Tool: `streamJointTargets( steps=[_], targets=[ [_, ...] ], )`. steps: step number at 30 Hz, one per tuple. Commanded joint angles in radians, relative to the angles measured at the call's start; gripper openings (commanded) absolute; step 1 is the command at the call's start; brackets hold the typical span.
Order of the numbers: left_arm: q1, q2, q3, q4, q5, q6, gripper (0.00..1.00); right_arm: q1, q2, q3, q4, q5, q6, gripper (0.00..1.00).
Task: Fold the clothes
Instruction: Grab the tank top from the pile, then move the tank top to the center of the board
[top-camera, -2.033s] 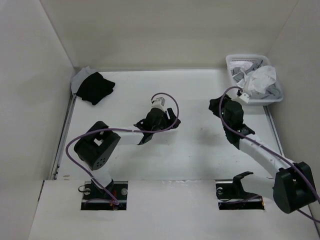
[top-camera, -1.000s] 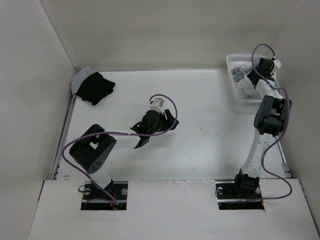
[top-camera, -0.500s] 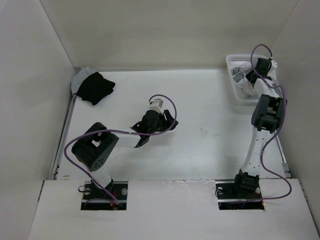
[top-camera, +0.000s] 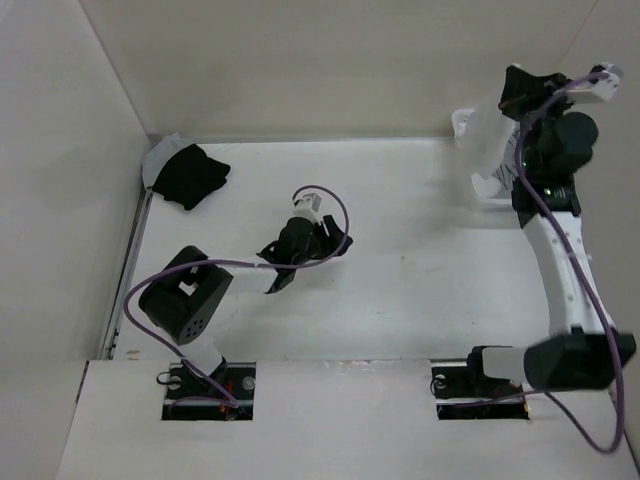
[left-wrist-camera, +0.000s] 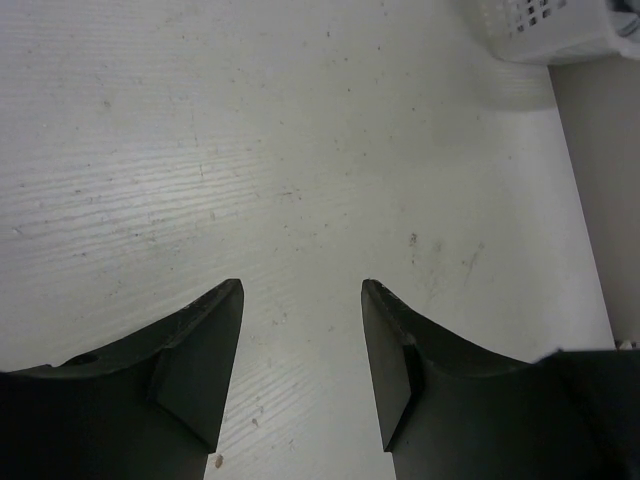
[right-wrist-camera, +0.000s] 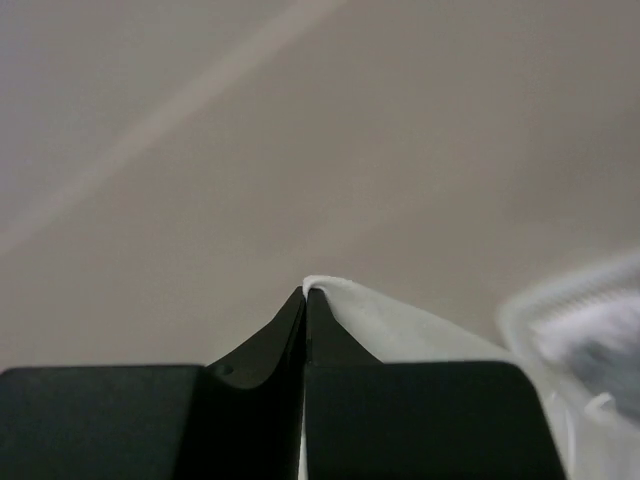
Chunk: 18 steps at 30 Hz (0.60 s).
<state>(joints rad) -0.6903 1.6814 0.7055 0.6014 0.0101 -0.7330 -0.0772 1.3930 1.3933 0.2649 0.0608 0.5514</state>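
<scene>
The clothes (top-camera: 484, 140), a thin white garment, hang in the air at the back right, lifted over the white basket (top-camera: 487, 205). My right gripper (top-camera: 513, 90) is raised high and shut on its top edge. In the right wrist view the closed fingertips (right-wrist-camera: 305, 292) pinch a white fold of the clothes (right-wrist-camera: 410, 330), which drape off to the right. My left gripper (top-camera: 340, 240) hovers over the middle of the table, open, with only bare tabletop between its fingers (left-wrist-camera: 300, 290).
A black garment (top-camera: 190, 175) lies on a pale cloth (top-camera: 160, 152) in the back left corner. The basket (left-wrist-camera: 540, 25) with grey garments stands against the right wall. White walls close off the left, back and right sides.
My right gripper has shut on the white garment in the basket and risen high, pulling the garment up with it. The left arm has barely shifted.
</scene>
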Motion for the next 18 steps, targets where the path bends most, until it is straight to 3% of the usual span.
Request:
streamJointTargets(
  steps=[1,6,9,14,18],
  targets=[
    [0.027,-0.104,-0.02,0.043,-0.004,0.004,0.49,0.111,-0.22,-0.046,0.106,-0.026,-0.053,0.02],
    [0.1,-0.247,-0.057,-0.005,-0.047,-0.014,0.49,0.323,-0.423,-0.021,0.056,0.017,-0.171,0.04],
    [0.166,-0.342,-0.096,-0.04,-0.078,-0.055,0.5,0.432,-0.457,-0.034,0.037,0.033,-0.199,0.05],
    [0.283,-0.456,-0.173,-0.075,-0.071,-0.123,0.51,0.492,-0.384,-0.172,0.077,0.031,-0.111,0.05],
    [0.343,-0.445,-0.196,-0.097,-0.035,-0.146,0.51,0.524,-0.206,-0.304,0.193,-0.03,0.048,0.05]
  ],
)
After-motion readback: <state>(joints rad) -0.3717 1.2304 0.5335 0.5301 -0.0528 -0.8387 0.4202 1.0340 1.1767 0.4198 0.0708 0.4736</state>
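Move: My right hand already holds the tank top high up; it hangs below, its middle some 20 cm down and 3 cm ahead. The open table middle I take it to lies about 14 cm back, 31 cm left and 46 cm down. The basket is some 11 cm ahead, 12 cm right and 38 cm down. From my empty left hand, the tank top's middle is about 17 cm ahead, 31 cm right and 18 cm up. I keep the tank top pinched in my shut right fingers and whip it some 25 cm back and 18 cm up, fingertips tipping up, then swing about 10 cm forward and down again, moving left throughout and turning counter-clockwise, out over the open table. My left hand, still part-open, clears out leftward and up, swinging counter-clockwise too. ##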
